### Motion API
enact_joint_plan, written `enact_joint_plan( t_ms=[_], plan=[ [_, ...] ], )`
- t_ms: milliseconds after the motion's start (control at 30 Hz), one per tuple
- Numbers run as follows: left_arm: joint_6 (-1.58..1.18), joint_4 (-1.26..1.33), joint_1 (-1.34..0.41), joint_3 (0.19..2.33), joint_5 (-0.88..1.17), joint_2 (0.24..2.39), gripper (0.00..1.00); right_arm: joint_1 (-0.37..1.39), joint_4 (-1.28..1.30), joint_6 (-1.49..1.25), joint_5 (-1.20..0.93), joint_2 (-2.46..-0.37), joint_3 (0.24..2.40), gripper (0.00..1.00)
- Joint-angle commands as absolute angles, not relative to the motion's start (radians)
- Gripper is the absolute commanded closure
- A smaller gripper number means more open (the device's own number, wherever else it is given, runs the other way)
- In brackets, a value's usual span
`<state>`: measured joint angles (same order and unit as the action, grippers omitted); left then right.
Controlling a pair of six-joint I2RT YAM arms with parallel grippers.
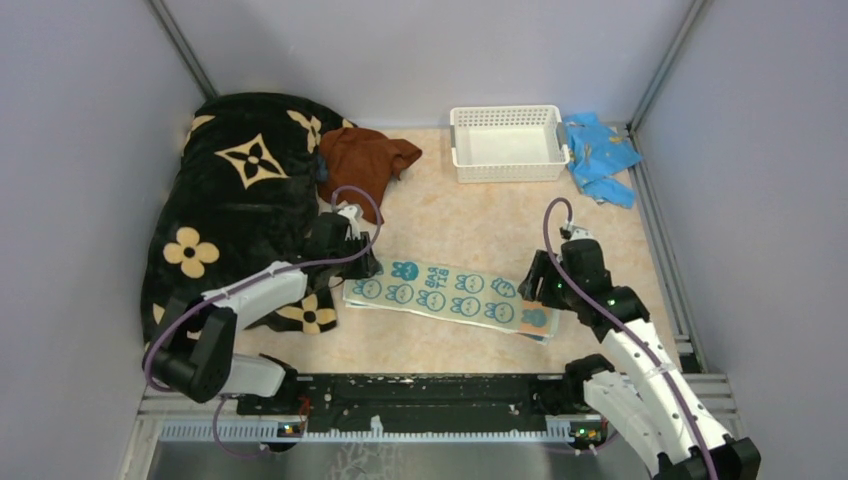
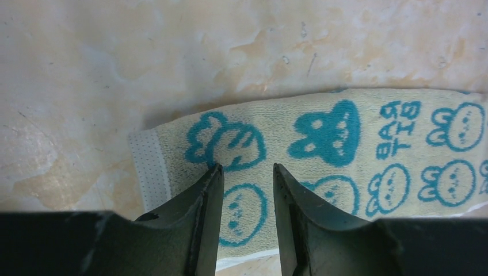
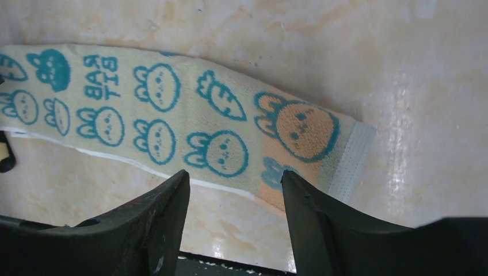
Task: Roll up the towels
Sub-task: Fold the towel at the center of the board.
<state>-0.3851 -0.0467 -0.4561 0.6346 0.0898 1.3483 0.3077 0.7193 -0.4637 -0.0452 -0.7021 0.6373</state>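
A teal-and-white patterned towel (image 1: 450,295) lies flat in the middle of the table, folded into a long strip. My left gripper (image 1: 362,265) hovers over its left end. In the left wrist view the jaws (image 2: 247,169) stand open just above the towel (image 2: 357,149), with nothing between them. My right gripper (image 1: 535,290) is at the strip's right end. In the right wrist view its jaws (image 3: 235,175) are open wide and empty above the towel's (image 3: 172,115) near edge. A rust-brown towel (image 1: 362,160) lies crumpled at the back left.
A big black blanket with tan flowers (image 1: 240,200) fills the left side, right behind my left arm. A white basket (image 1: 505,112) stands at the back, with a light-blue cloth (image 1: 598,155) to its right. Grey walls enclose the table on three sides.
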Motion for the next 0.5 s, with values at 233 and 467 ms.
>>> enact_joint_plan(
  t_ms=[233, 467],
  plan=[
    [-0.365, -0.092, -0.438, 0.644, 0.003, 1.461, 0.58, 0.222, 0.496, -0.747, -0.003, -0.819, 0.458, 0.39],
    [-0.373, -0.073, -0.372, 0.642, 0.023, 1.504, 0.60, 0.152, 0.403, -0.759, 0.021, -0.852, 0.391, 0.38]
  ],
)
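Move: The folded towel's left end lies about 4 cm below the left hand, some 5 cm to its left and 2 cm back. The towel's right end is roughly 11 cm below the right hand, 7 cm to its right and 3 cm back. From the left hand, the brown cloth lies some 25 cm ahead and 1 cm left. The white basket is about 37 cm ahead of the right hand and 2 cm left. The left fingertips come down about 3 cm onto the towel near its left end, then stop sinking and slide left along it towards that end, staying half open. The right hand drops faster, about 9 cm, easing right towards the towel's right end, its open fingers turning some 20 degrees clockwise and tipping to point more steeply down; whether they touch yet can't be seen. ##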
